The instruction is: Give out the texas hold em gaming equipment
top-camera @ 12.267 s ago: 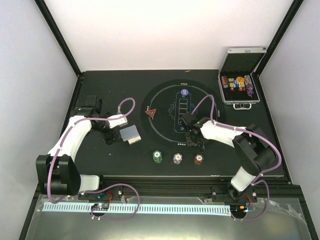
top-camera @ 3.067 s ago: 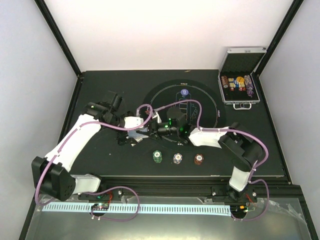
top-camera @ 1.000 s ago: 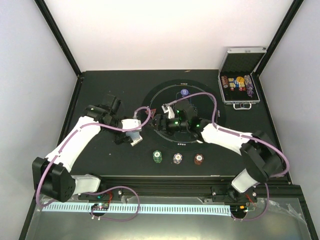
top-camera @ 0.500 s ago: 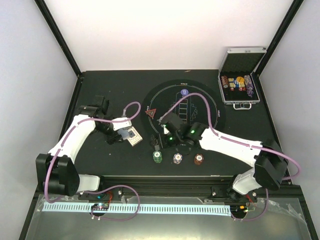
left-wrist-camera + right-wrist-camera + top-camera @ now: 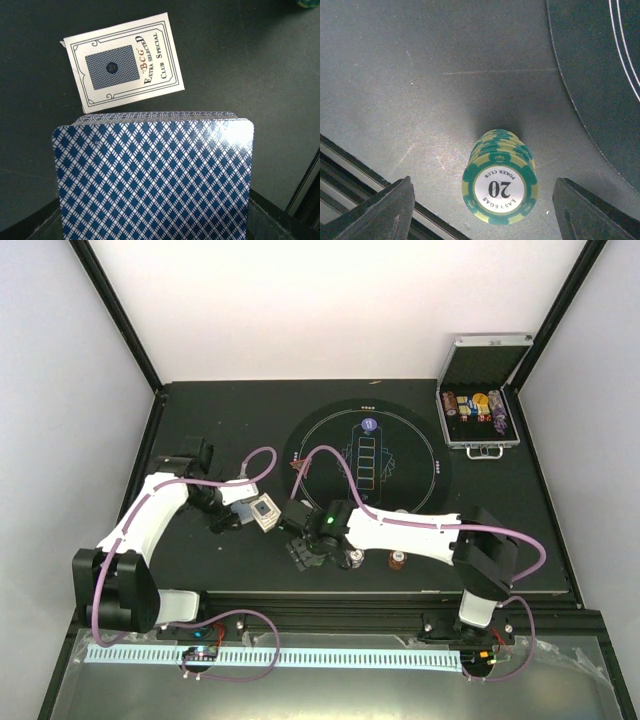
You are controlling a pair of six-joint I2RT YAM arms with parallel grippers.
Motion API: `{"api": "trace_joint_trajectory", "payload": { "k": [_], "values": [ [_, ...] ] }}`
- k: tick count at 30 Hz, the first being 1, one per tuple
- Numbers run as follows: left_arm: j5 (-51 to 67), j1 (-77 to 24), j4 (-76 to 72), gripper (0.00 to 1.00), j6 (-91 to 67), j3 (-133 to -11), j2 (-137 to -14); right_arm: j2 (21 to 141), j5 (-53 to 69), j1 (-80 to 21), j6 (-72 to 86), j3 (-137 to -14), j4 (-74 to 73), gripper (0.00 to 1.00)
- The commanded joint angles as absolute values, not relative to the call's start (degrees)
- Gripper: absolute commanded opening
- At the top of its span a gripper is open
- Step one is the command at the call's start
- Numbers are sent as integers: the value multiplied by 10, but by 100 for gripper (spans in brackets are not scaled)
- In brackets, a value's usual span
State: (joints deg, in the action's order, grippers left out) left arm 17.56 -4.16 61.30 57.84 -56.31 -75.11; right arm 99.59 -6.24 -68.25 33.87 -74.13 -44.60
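My left gripper (image 5: 238, 514) is shut on a deck of blue diamond-backed playing cards (image 5: 152, 175), which fills the lower part of the left wrist view and hides the fingers. A white title card (image 5: 122, 62) lies flat on the table just beyond the deck. My right gripper (image 5: 484, 186) is open around a stack of green poker chips (image 5: 500, 189) marked 20, with a gap on each side. In the top view this gripper (image 5: 303, 548) covers the green stack. Purple-white chips (image 5: 353, 558) and red-brown chips (image 5: 397, 560) stand to its right.
The round black mat (image 5: 410, 455) has a blue-purple chip (image 5: 369, 425) at its far side and a red triangular marker (image 5: 297, 466) at its left. The open silver case (image 5: 480, 405) sits at the back right. The table's near rail (image 5: 350, 160) runs close by the green stack.
My right arm swung from the mat toward the near left and came down over the green chip stack. My left arm drew back a little to the left, still holding the deck.
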Motion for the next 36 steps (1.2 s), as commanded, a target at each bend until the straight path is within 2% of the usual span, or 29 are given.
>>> {"api": "trace_joint_trajectory", "payload": {
  "k": [1,13,23,29,36],
  "values": [
    [182,-31,609,1,583,-556,-725,1023,-114,-695,328,-777,-498,76],
    [189,-17,618,1,597,-569,-721,1042,-116,-700,329,-781,-500,61],
    [188,-6,624,1,603,-575,-722,1055,-109,-703,327,-780,-496,59],
    [186,-6,624,2,605,-577,-722,1049,-122,-705,329,-785,-502,44],
    [186,-5,628,2,605,-579,-722,1041,-131,-704,321,-799,-518,32]
  ]
}}
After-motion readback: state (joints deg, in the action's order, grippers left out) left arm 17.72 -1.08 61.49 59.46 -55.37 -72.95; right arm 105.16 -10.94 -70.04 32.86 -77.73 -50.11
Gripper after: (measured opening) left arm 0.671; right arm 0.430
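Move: Just below the open right fingers, about 3 cm down and 1 cm to the right, stands the green chip stack. The white-topped chip stack is some 9 cm to the right of the green one and about 1 cm nearer the base, while the card box lies roughly 11 cm left and 9 cm ahead of the hand. From the left hand, the green stack is some 18 cm to the right, 8 cm back and 7 cm lower. Sinking about 2 cm over the green chip stack, the right hand straightens by roughly 10 degrees to point more steeply down. Its fingers close in stages from wide to about half open, ending with a pad on each side of the stack's upper chips. The left hand keeps its hold on the card deck, easing about 1 cm left. ##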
